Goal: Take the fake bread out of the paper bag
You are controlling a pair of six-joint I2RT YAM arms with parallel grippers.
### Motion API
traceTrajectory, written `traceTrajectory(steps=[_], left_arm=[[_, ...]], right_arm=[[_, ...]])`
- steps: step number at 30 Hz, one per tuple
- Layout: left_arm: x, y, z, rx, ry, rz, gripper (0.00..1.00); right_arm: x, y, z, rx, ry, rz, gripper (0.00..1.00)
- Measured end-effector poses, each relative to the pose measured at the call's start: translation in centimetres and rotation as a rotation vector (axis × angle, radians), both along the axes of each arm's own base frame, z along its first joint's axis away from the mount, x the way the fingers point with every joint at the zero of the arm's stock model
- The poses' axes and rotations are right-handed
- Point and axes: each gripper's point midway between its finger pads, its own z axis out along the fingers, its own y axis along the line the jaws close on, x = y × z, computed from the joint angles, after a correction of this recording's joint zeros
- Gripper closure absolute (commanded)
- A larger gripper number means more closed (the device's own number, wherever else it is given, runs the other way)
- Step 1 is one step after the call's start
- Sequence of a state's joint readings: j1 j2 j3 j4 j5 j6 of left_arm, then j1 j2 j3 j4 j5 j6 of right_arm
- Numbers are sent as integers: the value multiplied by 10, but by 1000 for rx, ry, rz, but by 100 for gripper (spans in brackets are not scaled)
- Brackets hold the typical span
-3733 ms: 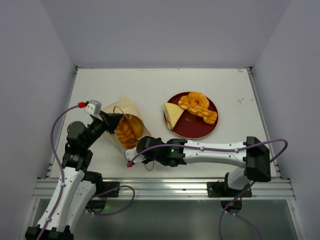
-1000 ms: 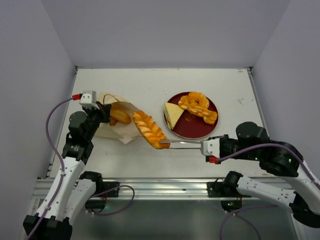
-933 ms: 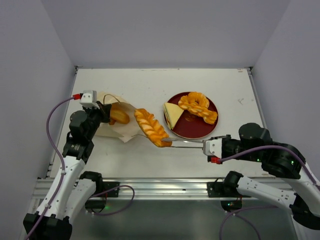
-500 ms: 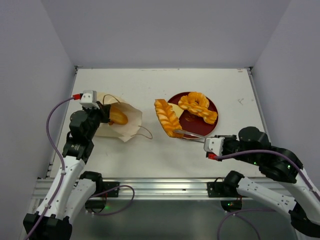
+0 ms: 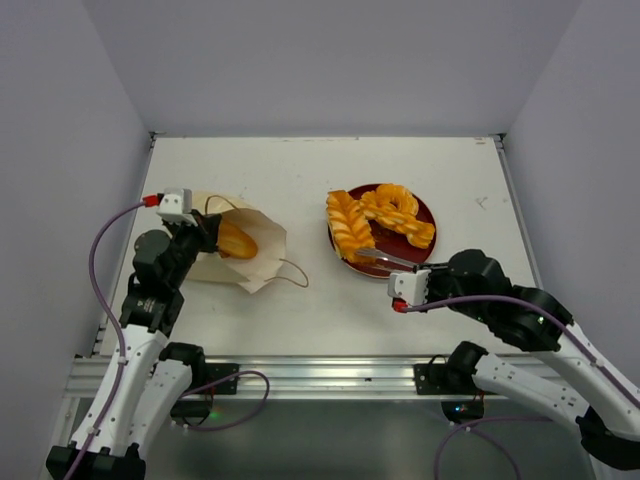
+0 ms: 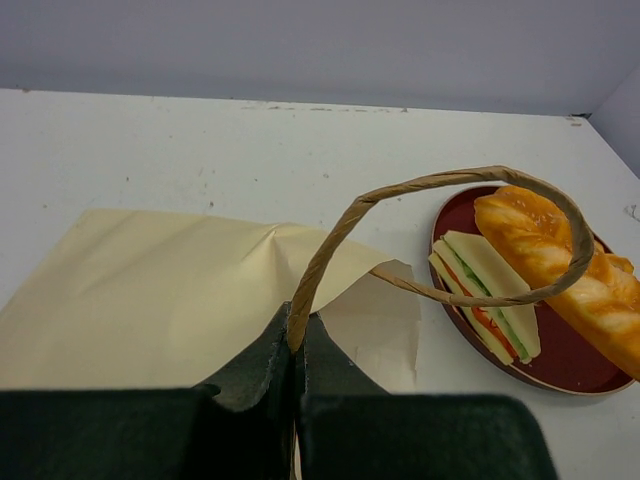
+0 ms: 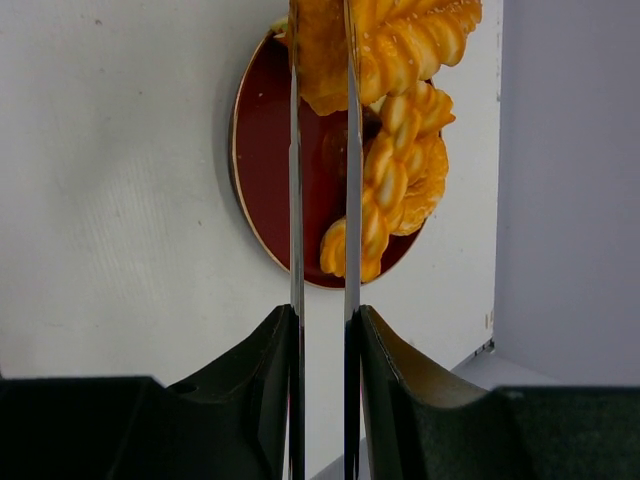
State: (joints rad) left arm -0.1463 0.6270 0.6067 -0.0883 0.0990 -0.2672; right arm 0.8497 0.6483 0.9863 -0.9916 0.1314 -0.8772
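My right gripper (image 5: 360,251) is shut on a braided loaf (image 5: 349,224) of the fake bread, its long metal fingers (image 7: 297,150) clamping one end. The loaf (image 7: 410,45) hangs over the left part of the red plate (image 5: 426,216). A ring doughnut (image 5: 392,199) and a twisted pastry (image 5: 411,233) lie on that plate, and a pale sandwich (image 6: 486,300) shows under the loaf in the left wrist view. My left gripper (image 6: 297,338) is shut on a brown loop handle (image 6: 440,181) of the paper bag (image 5: 243,262). The bag lies on its side with a long roll (image 5: 236,241) in its mouth.
The bag's second handle (image 5: 293,273) trails on the white table (image 5: 300,170) towards the plate. Grey walls (image 5: 60,130) close in the left, back and right. An aluminium rail (image 5: 320,375) runs along the near edge by the arm bases.
My right gripper has carried the braided loaf from inside the bag's mouth rightwards to over the plate's left side. The left gripper keeps its hold on the handle.
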Motion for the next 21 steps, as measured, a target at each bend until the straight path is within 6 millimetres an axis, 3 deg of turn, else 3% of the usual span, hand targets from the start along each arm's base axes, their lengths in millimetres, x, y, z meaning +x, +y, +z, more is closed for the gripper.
traceTrajectory(steps=[4,12,21], left_arm=[[-2,-1,-1,1,1,-7,100],[-5,-3,-3,0,0,-22,100],[-7,-3,-1,11,-10,-30,100]], right_arm=[[8,3,-7,-42,-26,14,100],[19,-3,-45,-180,-26,16,100],[25,-11,-57,-232,-52,-1,100]])
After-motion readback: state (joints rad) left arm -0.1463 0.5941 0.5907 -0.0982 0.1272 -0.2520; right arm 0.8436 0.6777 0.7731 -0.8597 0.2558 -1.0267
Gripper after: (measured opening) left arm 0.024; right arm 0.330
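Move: The right gripper grips the tongs, with the long bread at their far end. The plate's middle lies about 14 cm ahead of this hand, 9 cm to its left and 21 cm below. The sandwich, on the plate's left side, is some 13 cm ahead and 17 cm left; the twisted bread is about 17 cm ahead and 5 cm left, both about 19 cm below. From the left gripper, the plate is roughly 36 cm to the right, 5 cm ahead and 23 cm lower. Lower the right gripper about 5 cm towards the plate, easing it forward a couple of centimetres as it sinks. Roll it some 15 degrees so its left side drops and the tongs bring the long bread down beside the sandwich. Keep the fingers set on the tongs and the tongs on the bread's near end. ##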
